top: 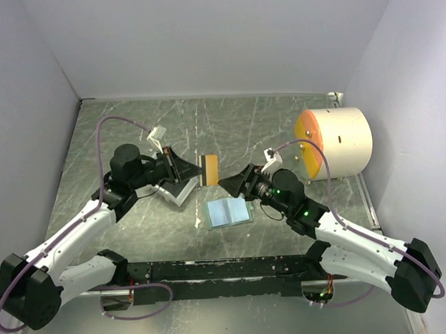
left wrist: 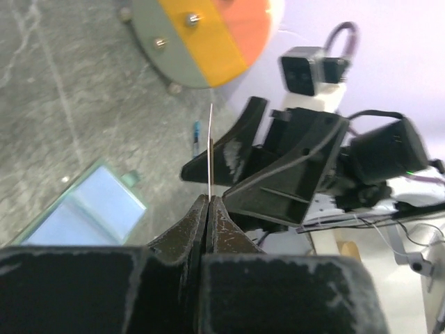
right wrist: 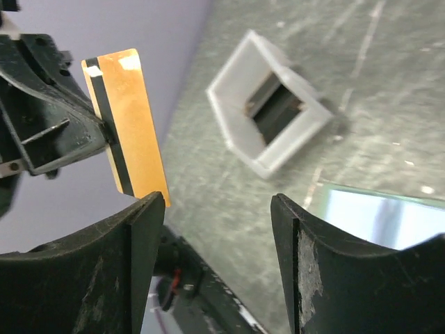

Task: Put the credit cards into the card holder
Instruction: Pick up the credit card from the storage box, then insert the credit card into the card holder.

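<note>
A yellow-orange credit card (top: pixel 208 170) with a dark stripe hangs upright above the table. My left gripper (top: pixel 197 170) is shut on its edge, and in the left wrist view the card (left wrist: pixel 211 153) rises edge-on from the closed tips (left wrist: pixel 208 198). My right gripper (top: pixel 225 183) stands just right of the card, open and empty (right wrist: pixel 217 209), with the card (right wrist: pixel 125 118) beyond its left finger. The card holder (top: pixel 229 211) lies open on the table, light blue inside (left wrist: pixel 83 216) (right wrist: pixel 379 219). Dark credit cards (right wrist: pixel 277 111) lie in a white tray (right wrist: pixel 236 132).
The white tray (top: pixel 178 192) sits below my left gripper. A white drum with an orange and yellow face (top: pixel 337 141) stands at the right, near the wall. A small blue bit (left wrist: pixel 196 136) lies on the table by the card holder. Walls close in both sides.
</note>
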Robot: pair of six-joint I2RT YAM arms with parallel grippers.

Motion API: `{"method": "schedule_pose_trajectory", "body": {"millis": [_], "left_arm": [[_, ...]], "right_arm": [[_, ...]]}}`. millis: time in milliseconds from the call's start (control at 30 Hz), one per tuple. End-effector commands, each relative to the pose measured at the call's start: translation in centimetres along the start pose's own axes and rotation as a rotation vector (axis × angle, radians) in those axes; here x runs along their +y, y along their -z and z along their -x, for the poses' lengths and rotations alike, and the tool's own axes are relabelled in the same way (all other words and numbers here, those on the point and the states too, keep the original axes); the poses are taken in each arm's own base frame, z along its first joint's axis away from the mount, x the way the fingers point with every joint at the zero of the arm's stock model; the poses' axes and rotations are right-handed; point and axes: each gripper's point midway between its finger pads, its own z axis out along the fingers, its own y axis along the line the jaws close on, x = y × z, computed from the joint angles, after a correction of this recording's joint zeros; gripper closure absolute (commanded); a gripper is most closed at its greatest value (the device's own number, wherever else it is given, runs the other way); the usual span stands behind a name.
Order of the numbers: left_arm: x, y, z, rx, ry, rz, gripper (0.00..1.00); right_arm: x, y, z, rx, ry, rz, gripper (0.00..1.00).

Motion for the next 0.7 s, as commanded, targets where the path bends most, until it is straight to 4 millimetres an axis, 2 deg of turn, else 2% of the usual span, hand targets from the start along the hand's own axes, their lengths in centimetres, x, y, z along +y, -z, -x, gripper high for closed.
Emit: {"method": "schedule_pose_trajectory", "body": {"millis": [0,167,400,667], "left_arm": [[4.2,-0.5,-1.8,0.041,0.026,0.155,0.93],[6.3,-1.6,-3.7,0.083,0.047,0.219,0.93],[8.1,-4.1,-7.7,0.156,0.086,0.3,0.93],[10.4,-5.3,-11.4,0.227,0.15,0.382,0.93]], "right_arm": [[-5.3,1.2,-0.5,0.057,0.146,-0.25,0.37],[-8.4,1.7,-0.8,0.093,0.235,-0.365,0.4],[-13.7,1.9,-1.8,0.198,0.326,-0.538,0.55],[-17.3,1.3,-3.2,0.313,0.36,-0.625,0.58]]}}
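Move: The open card holder lies on the table some 26 cm below the left hand, about 8 cm to its right and 1 cm farther out. The credit card is already in the left fingers, its middle roughly 3 cm to the hand's right. The storage box stands about 14 cm ahead, 13 cm left and 24 cm down. From the empty right hand the card holder is some 22 cm below, 2 cm right and 3 cm ahead. The left fingers keep their pinch on the credit card's edge and carry it down about 15 cm and a little right, towards the card holder, tipping some 25 degrees further downward. Alongside, the free right hand sinks as far while drawing right and slightly forward to above the holder's right edge, rolling its fingertips down some 40 degrees and partly closing, without visible contact. ##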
